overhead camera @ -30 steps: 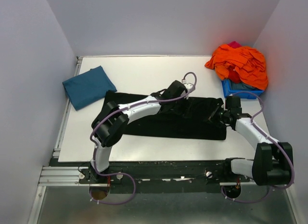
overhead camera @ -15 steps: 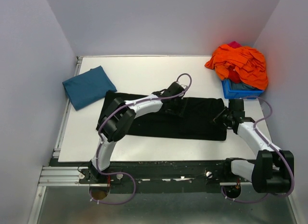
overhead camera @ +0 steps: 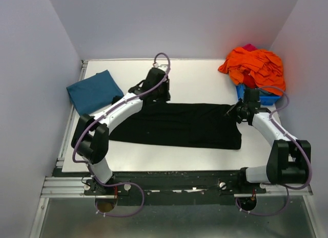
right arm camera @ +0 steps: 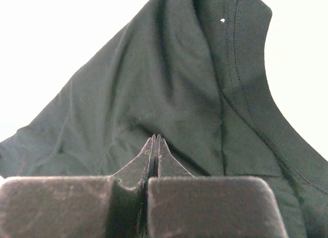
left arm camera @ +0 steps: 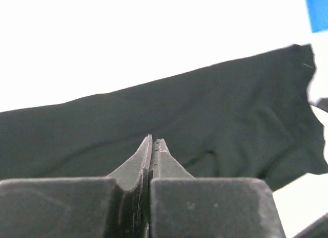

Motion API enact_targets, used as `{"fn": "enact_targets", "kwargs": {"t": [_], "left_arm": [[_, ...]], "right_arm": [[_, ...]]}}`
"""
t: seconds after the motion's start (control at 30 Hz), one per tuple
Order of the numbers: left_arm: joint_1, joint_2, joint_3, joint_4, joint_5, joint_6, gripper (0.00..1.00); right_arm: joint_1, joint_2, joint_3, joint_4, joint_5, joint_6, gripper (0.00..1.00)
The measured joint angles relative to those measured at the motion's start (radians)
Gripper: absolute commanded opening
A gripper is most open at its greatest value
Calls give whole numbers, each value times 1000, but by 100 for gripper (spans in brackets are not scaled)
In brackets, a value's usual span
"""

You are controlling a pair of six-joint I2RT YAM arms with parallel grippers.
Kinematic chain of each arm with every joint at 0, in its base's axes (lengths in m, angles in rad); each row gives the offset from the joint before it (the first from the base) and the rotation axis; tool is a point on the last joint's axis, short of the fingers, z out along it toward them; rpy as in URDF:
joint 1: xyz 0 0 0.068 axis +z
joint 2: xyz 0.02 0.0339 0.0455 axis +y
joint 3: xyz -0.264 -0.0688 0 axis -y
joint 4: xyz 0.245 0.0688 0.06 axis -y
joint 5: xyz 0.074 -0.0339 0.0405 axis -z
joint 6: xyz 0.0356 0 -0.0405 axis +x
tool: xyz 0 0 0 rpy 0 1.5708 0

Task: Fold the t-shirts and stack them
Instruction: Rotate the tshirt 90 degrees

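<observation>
A black t-shirt [overhead camera: 179, 126] lies on the white table as a long, flat strip running left to right. No print shows on it. My left gripper [overhead camera: 158, 96] is at the strip's far edge, left of its middle. In the left wrist view its jaws [left arm camera: 154, 142] are shut over the black cloth [left arm camera: 215, 110], and I see nothing between them. My right gripper [overhead camera: 240, 113] is at the shirt's right end, and its jaws [right arm camera: 155, 137] are shut just above creased black cloth [right arm camera: 169, 79]. A folded teal-blue t-shirt [overhead camera: 95, 91] lies at the far left.
A heap of orange and red clothes [overhead camera: 256, 66] fills a small blue bin [overhead camera: 256, 99] at the far right corner; the bin's corner [left arm camera: 318, 10] shows in the left wrist view. Purple walls enclose the table. A metal rail [overhead camera: 69, 130] runs along its left edge.
My left arm swung from the shirt's middle to its far edge and the gripper closed. My right gripper moved slightly away from me. The shirt now lies flatter.
</observation>
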Motion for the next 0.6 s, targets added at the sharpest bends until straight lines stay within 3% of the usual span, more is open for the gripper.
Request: {"fn": "enact_targets", "kwargs": {"t": [0.33,0.6], "left_arm": [[235,3,-116,-93,-218,-32,0],[353,141,-114,-104,-285,-105,0]], "right_arm": [[1,141,79,-4,32,32,1],[23,302,164,-32,77,56,1]]}}
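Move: The left end of the black t-shirt is my left hand's goal: its near-collar stretch by the far edge lies about 22 cm to the left, 4 cm ahead and 15 cm below. The folded blue t-shirt is some 45 cm left and 9 cm ahead. For my right hand, the black t-shirt's right end lies about 4 cm ahead and 6 cm below, with the blue basket some 16 cm ahead and 20 cm to the right. I sweep my left hand, fingers shut, about 20 cm left over the far side of the black t-shirt while sinking some 12 cm and easing 5 cm forward, the wrist turning counter-clockwise about 35 degrees. Meanwhile my shut right hand sinks some 5 cm and slides 3 cm forward towards the t-shirt's right end, its fingers tipping further down. Both come close to the cloth; contact can't be made out. ##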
